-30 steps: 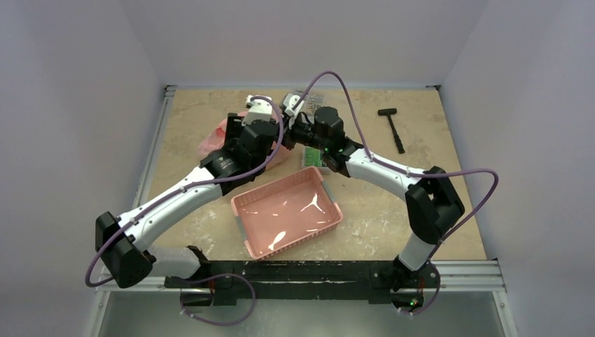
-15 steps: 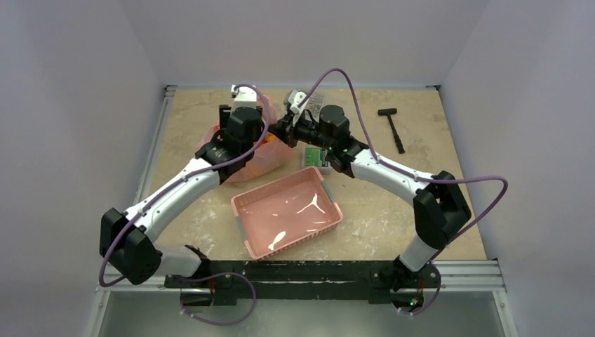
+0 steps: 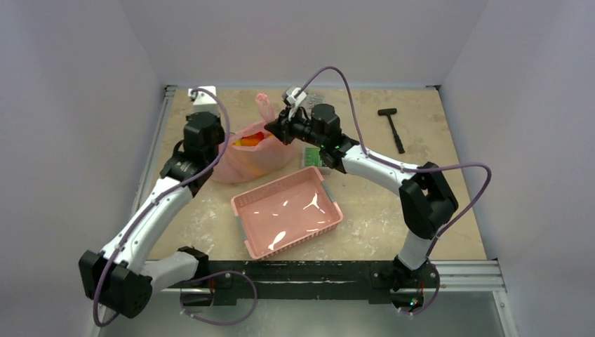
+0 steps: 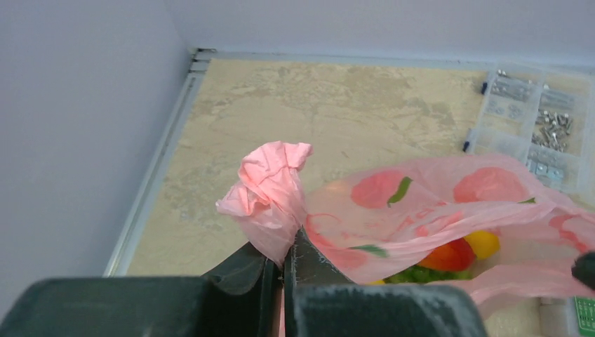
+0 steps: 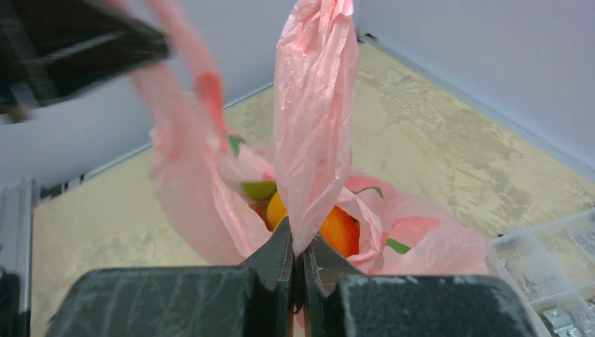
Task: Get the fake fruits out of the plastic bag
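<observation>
The pink plastic bag point(image 3: 261, 156) sits at the back of the table with its mouth pulled apart. My left gripper point(image 3: 222, 142) is shut on the bag's left handle point(image 4: 270, 189), the bunched plastic poking out above the gripper point(image 4: 284, 253). My right gripper point(image 3: 273, 130) is shut on the other handle point(image 5: 312, 119), which stands up from between the gripper point(image 5: 298, 249) fingers. The fake fruits point(image 3: 249, 139) lie inside the bag: an orange-red piece point(image 4: 449, 254), a yellow one point(image 4: 483, 242), an orange one point(image 5: 337, 228) and a green one point(image 5: 258, 189).
A rigid pink basket point(image 3: 277, 184) stands just in front of the bag. A clear parts box point(image 4: 533, 119) and a small green board point(image 3: 313, 156) lie to the bag's right. A black hammer point(image 3: 391, 128) lies at the back right. A metal rail edges the table's left side.
My left gripper has swung left and shut on the bag's handle. The bag's mouth has been drawn wide, so the fruits now show from above. The right gripper has kept its hold.
</observation>
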Robot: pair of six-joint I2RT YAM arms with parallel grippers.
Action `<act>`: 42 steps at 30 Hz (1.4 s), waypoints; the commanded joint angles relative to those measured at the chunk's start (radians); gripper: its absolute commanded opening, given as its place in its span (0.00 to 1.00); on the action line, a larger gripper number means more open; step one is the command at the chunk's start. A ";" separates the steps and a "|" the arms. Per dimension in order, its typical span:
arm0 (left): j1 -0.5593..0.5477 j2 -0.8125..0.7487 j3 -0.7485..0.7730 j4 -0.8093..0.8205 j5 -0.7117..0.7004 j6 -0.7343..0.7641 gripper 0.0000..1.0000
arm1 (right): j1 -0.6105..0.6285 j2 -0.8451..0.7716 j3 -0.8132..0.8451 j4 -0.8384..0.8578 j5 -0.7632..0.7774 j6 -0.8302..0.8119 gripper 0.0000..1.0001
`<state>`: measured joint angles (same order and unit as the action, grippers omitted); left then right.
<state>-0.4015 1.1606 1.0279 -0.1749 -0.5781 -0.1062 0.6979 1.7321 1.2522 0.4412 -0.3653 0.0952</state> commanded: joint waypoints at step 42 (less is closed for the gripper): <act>0.185 -0.677 -0.208 -0.456 0.497 -0.459 0.00 | 0.064 -0.067 0.178 -0.374 0.324 0.728 0.99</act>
<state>-0.2226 0.5026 0.8341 -0.6540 -0.1242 -0.5396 0.6792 1.7397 1.5280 -0.1108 -0.0711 0.7364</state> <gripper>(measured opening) 0.008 0.987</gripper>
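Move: Both grippers already hold the bag's rim, the left one at its left corner. The fruits in the open mouth lie about 4 cm ahead, 8 cm to the right and 15 cm below the left hand. From the right hand they are some 4 cm ahead, 7 cm to the left and 15 cm down. The pink basket is about 17 cm back and 5 cm right of the right hand, the green-labelled box 4 cm ahead and 15 cm right, both some 24 cm lower. Draw the left gripper back about 15 cm, still pinching its corner, swinging up and left then down again, its left side rolling down some 30 degrees. Send the right gripper forward about 16 cm with its pinch, slightly left and up, then sink, open wide to let go of the rim, and pull back and right, fingers tipping down. ##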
